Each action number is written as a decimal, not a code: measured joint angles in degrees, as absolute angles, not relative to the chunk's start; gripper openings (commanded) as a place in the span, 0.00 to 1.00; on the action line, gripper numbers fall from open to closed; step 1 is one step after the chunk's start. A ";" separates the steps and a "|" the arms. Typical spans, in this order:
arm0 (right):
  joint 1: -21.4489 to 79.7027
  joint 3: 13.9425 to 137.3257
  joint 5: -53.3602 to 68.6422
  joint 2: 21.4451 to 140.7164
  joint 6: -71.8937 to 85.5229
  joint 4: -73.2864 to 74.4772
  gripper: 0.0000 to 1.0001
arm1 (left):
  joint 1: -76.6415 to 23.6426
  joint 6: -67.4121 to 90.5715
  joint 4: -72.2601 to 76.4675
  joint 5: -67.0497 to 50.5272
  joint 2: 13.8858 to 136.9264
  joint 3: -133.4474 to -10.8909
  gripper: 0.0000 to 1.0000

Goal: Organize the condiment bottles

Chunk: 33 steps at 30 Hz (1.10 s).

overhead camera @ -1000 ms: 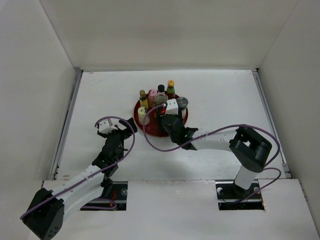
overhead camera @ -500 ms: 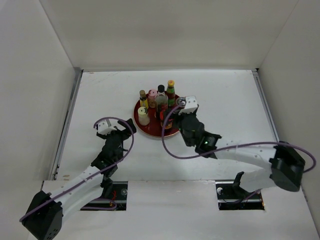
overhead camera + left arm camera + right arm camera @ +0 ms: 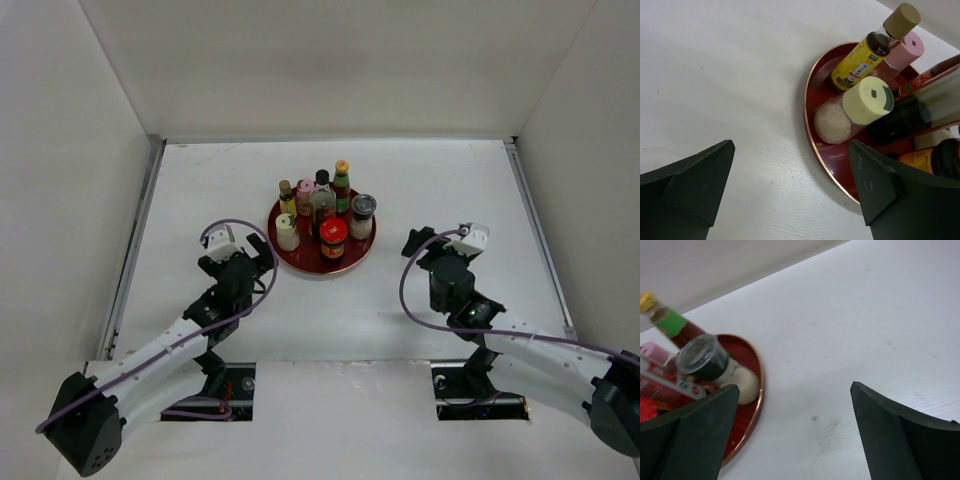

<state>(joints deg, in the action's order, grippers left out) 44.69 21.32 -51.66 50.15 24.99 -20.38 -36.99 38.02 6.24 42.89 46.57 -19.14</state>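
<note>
Seven condiment bottles stand on the red round tray [image 3: 368, 246]: amber yellow-labelled [image 3: 286, 197], pink-capped [image 3: 304, 195], tall dark black-capped [image 3: 322, 195], green-red yellow-capped [image 3: 342, 180], grey-lidded jar [image 3: 363, 215], red-lidded jar [image 3: 333, 238] and pale yellow-green-capped [image 3: 287, 232]. My left gripper [image 3: 243, 262] is open just left of the tray. In its wrist view the left gripper [image 3: 791, 150] frames the tray rim [image 3: 807, 115], with the pale bottle [image 3: 855, 107] and amber bottle [image 3: 860, 57] beyond. My right gripper [image 3: 443, 245] is open and empty, right of the tray. The right gripper [image 3: 795, 390] spans bare table, the grey-lidded jar [image 3: 705, 360] to its left.
White walls enclose the table on the left, back and right. Purple cables loop off both wrists, the right one [image 3: 405, 290] trailing over the table beside the tray. The tray rim [image 3: 757, 390] lies close to my right gripper's left finger.
My right arm has pulled back from over the tray to the right, jaws opened wide, uncovering the red-lidded jar at the tray's front. The left gripper shifted slightly toward the tray.
</note>
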 measured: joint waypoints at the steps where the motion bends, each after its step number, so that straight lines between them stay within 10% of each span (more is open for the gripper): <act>1: 43.29 21.02 -51.42 49.78 26.52 -19.38 1.00 | -37.21 38.15 5.28 42.96 45.80 -19.07 1.00; 33: 33.01 16.40 -39.29 57.78 37.78 -21.63 1.00 | -38.15 40.71 8.71 43.31 49.10 -15.33 1.00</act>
<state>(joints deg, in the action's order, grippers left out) 33.01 16.40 -39.29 57.78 37.78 -21.63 -38.15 40.71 8.71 43.31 49.10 -15.33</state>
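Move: The red-lidded jar, already released on the round red tray, stands about 5 cm ahead of the open right gripper, 21 cm to its left and 9 cm lower. From that gripper, the silver-lidded jar is some 10 cm ahead and 16 cm left, the tall dark bottle 10 cm ahead and 24 cm left. The red-lidded jar lies roughly 6 cm ahead, 17 cm right and 5 cm below the left gripper. Sink the right gripper about 7 cm over the bare table to the right of the tray, first drifting some 3 cm to its right and then easing slightly back left; tip the fingers down and roll the left side up a little, each under 10 degrees. Ease the left gripper back slightly, then lower it about 3 cm beside the tray. Keep both open and empty, and let them settle there. ##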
